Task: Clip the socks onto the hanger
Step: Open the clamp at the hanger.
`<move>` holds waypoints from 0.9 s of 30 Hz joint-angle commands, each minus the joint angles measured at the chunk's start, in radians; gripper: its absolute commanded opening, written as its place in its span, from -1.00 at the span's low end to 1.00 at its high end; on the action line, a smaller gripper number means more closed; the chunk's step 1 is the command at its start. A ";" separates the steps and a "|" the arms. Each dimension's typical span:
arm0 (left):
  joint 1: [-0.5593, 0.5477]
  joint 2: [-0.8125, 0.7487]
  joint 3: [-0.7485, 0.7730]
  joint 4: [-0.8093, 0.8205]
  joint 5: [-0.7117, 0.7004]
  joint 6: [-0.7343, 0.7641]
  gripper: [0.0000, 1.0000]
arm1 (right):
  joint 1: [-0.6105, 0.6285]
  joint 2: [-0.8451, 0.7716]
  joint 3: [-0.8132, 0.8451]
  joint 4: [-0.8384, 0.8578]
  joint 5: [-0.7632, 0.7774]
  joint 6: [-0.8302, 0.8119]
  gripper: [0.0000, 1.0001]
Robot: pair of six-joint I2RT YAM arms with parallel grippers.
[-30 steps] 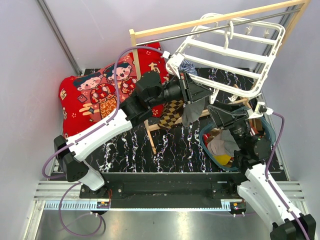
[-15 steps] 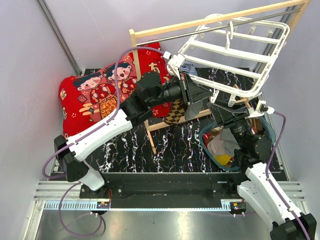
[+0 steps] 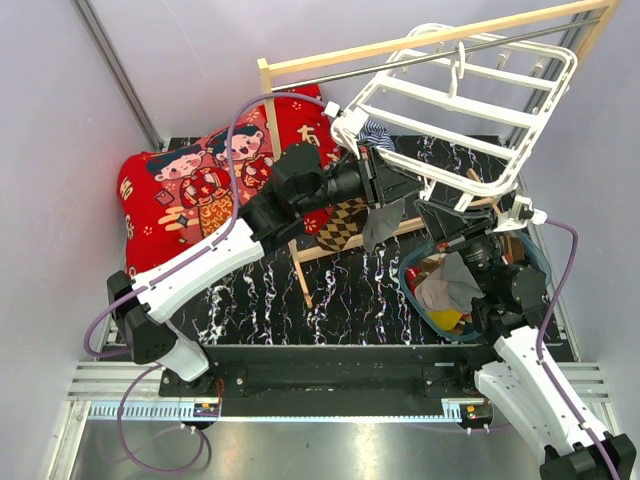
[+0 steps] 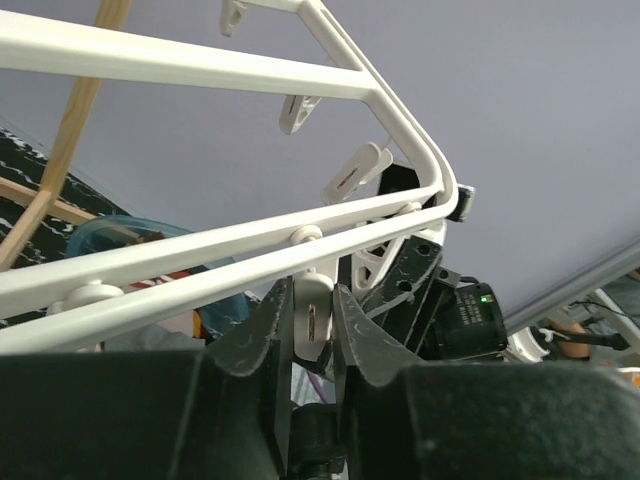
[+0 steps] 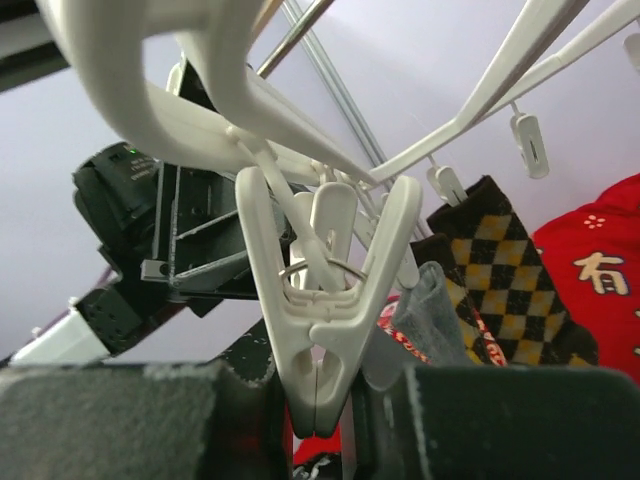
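Note:
The white grid hanger (image 3: 470, 105) hangs tilted from the pole. My left gripper (image 3: 402, 188) reaches under its near-left edge. In the left wrist view the left gripper (image 4: 313, 297) is shut on a white clip peg (image 4: 314, 318) below the hanger's rail (image 4: 200, 70). My right gripper (image 3: 440, 212) points up at the near edge. In its wrist view the right gripper (image 5: 320, 388) has its fingers pressed against the closed tip of another clip peg (image 5: 325, 300). A checkered sock (image 3: 345, 225) (image 5: 490, 270) and a dark grey sock (image 3: 385, 222) (image 5: 430, 310) hang from the hanger.
A wooden pole rack (image 3: 400, 45) carries the hanger. A red printed cushion (image 3: 190, 185) lies at the left. A blue basket (image 3: 540, 262) of clothes sits by the right arm. A striped cloth (image 3: 375, 133) shows under the hanger's left corner.
The right gripper's fingers have closed in on the clip peg. The hanger's right side has risen a little, and the grey sock has swung slightly.

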 commanded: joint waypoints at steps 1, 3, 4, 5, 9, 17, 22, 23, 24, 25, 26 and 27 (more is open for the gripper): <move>-0.007 -0.050 0.020 -0.089 -0.082 0.052 -0.48 | -0.003 0.000 0.081 -0.092 -0.045 -0.171 -0.95; -0.021 -0.056 0.029 -0.138 -0.142 0.080 -0.23 | -0.004 0.005 0.090 -0.133 -0.051 -0.221 -0.96; -0.027 -0.064 0.044 -0.155 -0.166 0.092 -0.14 | -0.001 0.008 0.097 -0.145 -0.062 -0.240 -0.96; -0.035 -0.064 0.053 -0.192 -0.212 0.104 -0.07 | -0.003 0.011 0.102 -0.174 -0.067 -0.255 -0.97; -0.088 -0.055 0.121 -0.304 -0.350 0.172 0.18 | -0.001 0.014 0.119 -0.228 -0.076 -0.341 -0.96; -0.148 -0.024 0.219 -0.395 -0.560 0.247 0.35 | -0.003 0.002 0.150 -0.348 -0.079 -0.461 -0.97; -0.170 0.039 0.296 -0.464 -0.643 0.278 0.36 | -0.003 -0.009 0.159 -0.377 -0.079 -0.491 -0.97; -0.176 0.053 0.314 -0.482 -0.651 0.287 0.38 | -0.003 -0.009 0.160 -0.385 -0.079 -0.498 -0.97; -0.177 0.059 0.320 -0.487 -0.657 0.289 0.38 | -0.003 -0.012 0.160 -0.388 -0.080 -0.499 -0.96; -0.182 0.067 0.326 -0.493 -0.657 0.293 0.39 | -0.003 -0.010 0.160 -0.389 -0.082 -0.499 -0.97; -0.185 0.077 0.334 -0.496 -0.656 0.293 0.39 | -0.003 -0.010 0.159 -0.389 -0.083 -0.499 -0.97; -0.188 0.085 0.348 -0.501 -0.653 0.293 0.39 | -0.001 -0.010 0.157 -0.389 -0.083 -0.501 -0.96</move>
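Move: Between the left fingers sits the empty white clamp on the hanger's near bar, practically at the hand point. The grey sock's clamp hangs on the same bar, some 8 cm to the left of it and 4 cm farther out; the next empty clamp is about 8 cm to the right of it and 3 cm nearer. The right hand already pinches the clamp's jaw end, its middle about 1 cm ahead, 1 cm left and 2 cm above that hand. Opening wide, the left fingers let go of the clamp, dip about 3 cm and come back up, ending roughly 2 cm forward and 2 cm left while swinging counter-clockwise to point more forward and tipping down. The right hand keeps its pinch on the clamp's jaw end and draws it down some 3.5 cm and forward 2.5 cm, rolling about 25 degrees so its fingers point less steeply up and more to the left. ##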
